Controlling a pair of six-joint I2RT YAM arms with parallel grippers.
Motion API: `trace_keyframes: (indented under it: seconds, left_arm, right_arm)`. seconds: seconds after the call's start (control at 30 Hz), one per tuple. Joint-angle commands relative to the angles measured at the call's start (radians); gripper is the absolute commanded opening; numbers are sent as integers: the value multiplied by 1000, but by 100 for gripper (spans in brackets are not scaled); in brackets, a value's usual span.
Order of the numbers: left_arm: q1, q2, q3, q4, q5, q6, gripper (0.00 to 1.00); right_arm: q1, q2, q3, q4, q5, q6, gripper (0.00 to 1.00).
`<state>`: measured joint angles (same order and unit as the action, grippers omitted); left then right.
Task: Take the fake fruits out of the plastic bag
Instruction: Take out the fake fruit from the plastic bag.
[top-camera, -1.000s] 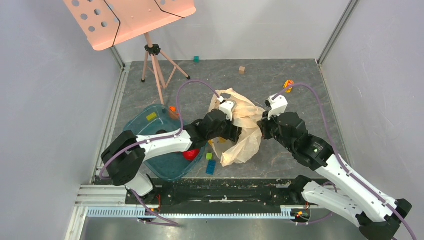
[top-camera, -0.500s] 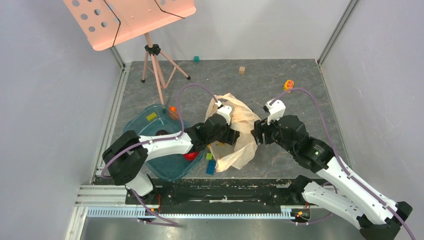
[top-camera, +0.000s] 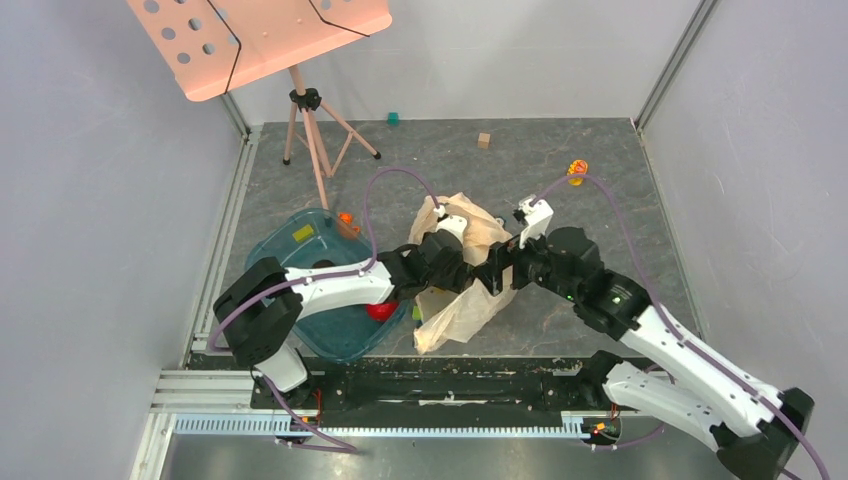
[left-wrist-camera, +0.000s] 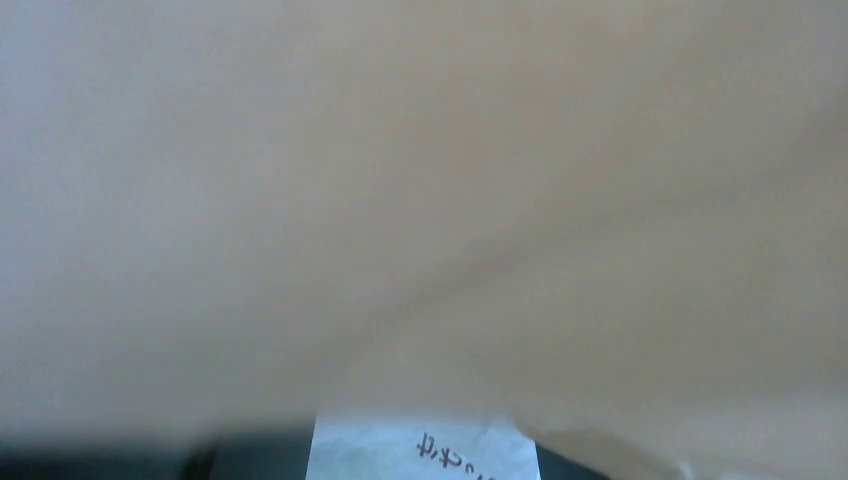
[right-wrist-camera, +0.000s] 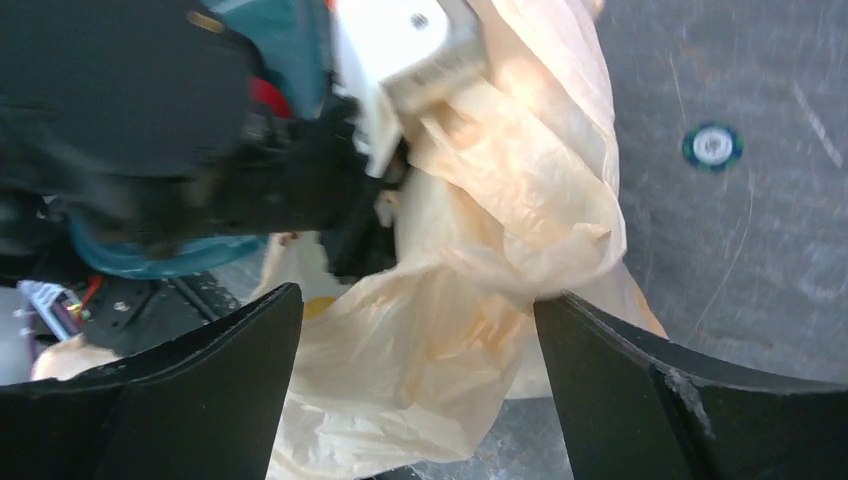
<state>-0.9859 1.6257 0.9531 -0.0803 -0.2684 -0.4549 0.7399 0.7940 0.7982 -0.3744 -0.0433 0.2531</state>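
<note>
The crinkly peach plastic bag (top-camera: 455, 305) (right-wrist-camera: 500, 200) lies bunched in the middle of the floor between both arms. My left gripper (top-camera: 468, 272) is pushed into it, its fingers hidden; the left wrist view shows mostly beige plastic (left-wrist-camera: 420, 180) against the lens, with a white patch bearing writing at the lower edge. My right gripper (top-camera: 497, 270) (right-wrist-camera: 417, 296) is open, its black fingers (right-wrist-camera: 230, 370) standing wide on either side of a fold of the bag without pinching it. One red fake fruit (top-camera: 381, 311) rests in the teal tray (top-camera: 290, 262), under the left arm. Inside the bag a bit of something yellow can be seen.
A peach music stand (top-camera: 260, 40) on a tripod (top-camera: 315, 130) stands at the back left. Loose on the floor are a teal block (top-camera: 393, 118), a wooden block (top-camera: 484, 140), a yellow-orange toy (top-camera: 577, 169) and a green block (top-camera: 418, 312). Walls close in the back, left and right.
My right gripper has let go, opened wide and moved left up to the bag. The left gripper and the bag have shifted slightly left and toward the front, covering the blue block.
</note>
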Motion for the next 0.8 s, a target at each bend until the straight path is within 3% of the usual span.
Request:
trace_keyframes:
  seconds: [0.0,0.07,0.13,0.23,0.43,0.53,0.77]
  left_arm:
    - [-3,-58,23,-66,1,-48,49]
    - [-3,-59,34,-94,33,-40,49]
    - [-3,-55,48,-130,57,-29,49]
    - [-3,-72,43,-151,78,-20,49]
    - [-3,-86,35,-173,168,9,48]
    - [-12,-78,25,-175,194,27,47]
    - [-64,-86,-4,-173,185,64,46]
  right_arm:
    - [1,75,-96,96,84,83,89]
    - [0,107,-131,131,80,79,87]
    - [1,126,-156,148,112,67,76]
    - [1,128,-172,157,178,36,49]
    - [2,84,-155,192,253,5,23]
    - [1,50,-138,224,279,7,17]
    - [1,36,-108,240,340,29,14]
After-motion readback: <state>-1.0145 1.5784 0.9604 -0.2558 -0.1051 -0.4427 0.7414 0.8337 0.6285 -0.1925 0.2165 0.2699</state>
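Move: The left hand is inside the plastic bag with the mango in its grip; the tub that the fruit goes to is centred about 28 cm to its left, 2 cm back, with the green block some 10 cm left and 8 cm back. From the open right hand, the bag's loose right edge is about 9 cm below, 1 cm ahead and 1 cm right. The poker chip is roughly 15 cm ahead and 4 cm right. The right fingers pinch the bag's loose right edge: the hand drops about 10 cm onto it, closes, then lifts some 5 cm while easing forward and right, turning clockwise. Meanwhile the left hand keeps its hold on the mango and draws back about 5 cm within the bag, its fingers tipping a little steeper. ##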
